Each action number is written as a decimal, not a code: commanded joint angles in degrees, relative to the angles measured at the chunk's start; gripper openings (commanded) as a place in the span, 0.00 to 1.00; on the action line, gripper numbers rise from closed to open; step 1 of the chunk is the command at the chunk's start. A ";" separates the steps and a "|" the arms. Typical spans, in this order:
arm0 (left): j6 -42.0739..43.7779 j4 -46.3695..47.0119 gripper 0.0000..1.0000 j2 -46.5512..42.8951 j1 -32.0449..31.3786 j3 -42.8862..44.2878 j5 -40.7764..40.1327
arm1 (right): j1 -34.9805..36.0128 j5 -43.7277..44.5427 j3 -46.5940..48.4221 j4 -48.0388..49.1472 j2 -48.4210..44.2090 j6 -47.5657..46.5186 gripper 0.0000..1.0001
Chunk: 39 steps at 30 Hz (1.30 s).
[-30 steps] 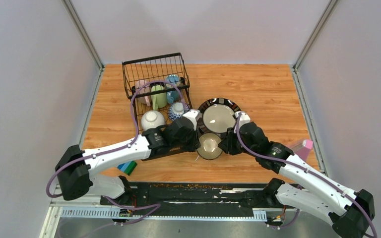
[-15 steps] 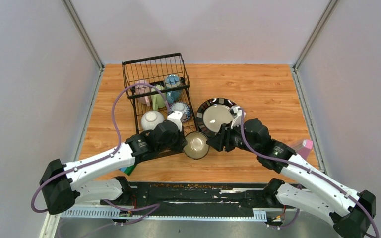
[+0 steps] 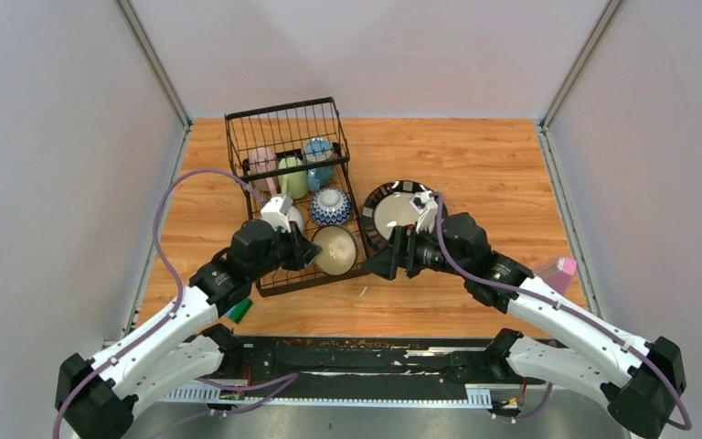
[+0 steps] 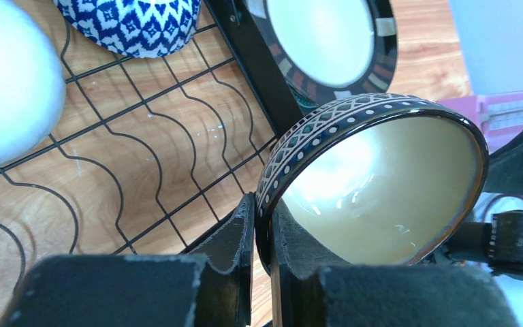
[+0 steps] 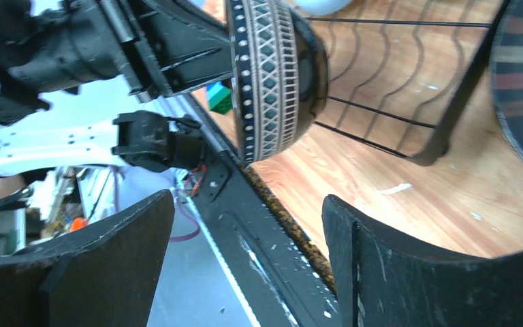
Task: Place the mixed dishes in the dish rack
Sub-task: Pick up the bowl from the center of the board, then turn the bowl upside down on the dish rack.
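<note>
My left gripper (image 3: 309, 249) is shut on the rim of a dark patterned bowl (image 3: 335, 250) with a cream inside. One finger is inside the rim and one outside (image 4: 264, 231). The bowl (image 4: 381, 191) hangs tilted on its side over the near right corner of the black wire dish rack (image 3: 283, 114). My right gripper (image 3: 379, 265) stands open just right of the bowl (image 5: 276, 75), apart from it, with nothing between its fingers (image 5: 246, 199). A black-rimmed cream plate (image 3: 402, 212) lies right of the rack.
In the rack are a blue patterned bowl (image 3: 330, 206), a white bowl (image 4: 7, 102), and pink (image 3: 260, 160), green (image 3: 292, 174) and blue (image 3: 318, 151) mugs. A striped sponge (image 3: 238, 309) lies near the left arm. A pink container (image 3: 559, 272) sits at the right edge.
The right gripper opened and let go of the dark bowl. The left gripper carried the bowl leftward through the air to above the rack's lower tray.
</note>
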 commanded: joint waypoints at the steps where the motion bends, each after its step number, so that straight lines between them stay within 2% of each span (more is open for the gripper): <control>1: -4.18 13.14 0.00 -3.78 4.15 -2.19 11.30 | -0.56 -8.98 1.64 10.14 2.07 4.09 0.81; 6: -8.03 21.22 0.00 -4.63 7.73 -5.75 18.63 | -0.56 -11.98 2.80 15.02 4.06 4.96 0.84; 13: -13.64 32.42 0.00 -4.37 12.23 -8.94 28.08 | -1.83 -8.84 4.09 15.27 7.13 6.23 0.84; 15: -16.09 38.70 0.00 -4.15 13.89 -10.01 31.14 | -2.11 -8.66 4.66 15.33 8.00 6.25 0.84; 21: -19.13 45.73 0.00 -1.60 15.20 -10.21 36.93 | -2.23 -11.00 7.12 18.70 10.62 7.00 0.84; 25: -20.29 48.38 0.00 0.20 15.19 -9.93 38.64 | -2.30 -12.19 7.19 22.80 11.70 8.22 0.76; 29: -21.64 51.01 0.00 1.74 15.21 -9.66 40.57 | -2.32 -12.42 6.84 24.85 12.33 8.49 0.75; 39: -21.86 50.31 0.00 2.58 15.21 -9.15 40.33 | -2.32 -5.06 8.91 19.80 10.26 -0.28 0.85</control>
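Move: The black patterned bowl is already pinched by its rim in the left fingers, its middle about 5 cm to the left hand's right. From that hand the blue-patterned bowl in the rack lies some 11 cm ahead, 3 cm right and 10 cm lower; the plate is about 11 cm ahead, 20 cm right and 15 cm lower. From the open right hand, the held bowl is roughly 10 cm left, level fore-and-aft and about 4 cm lower. Upward with a strong roll: the left hand keeps its pinch on the bowl's rim, raises it about 7 cm while drifting 2 cm right, and rolls some 30 degrees so its right side comes up, swinging a little clockwise too. Meanwhile the right hand, still wide open, rises about 6 cm and goes 5 cm left and slightly forward, bringing its fingers up to the bowl's base side. ##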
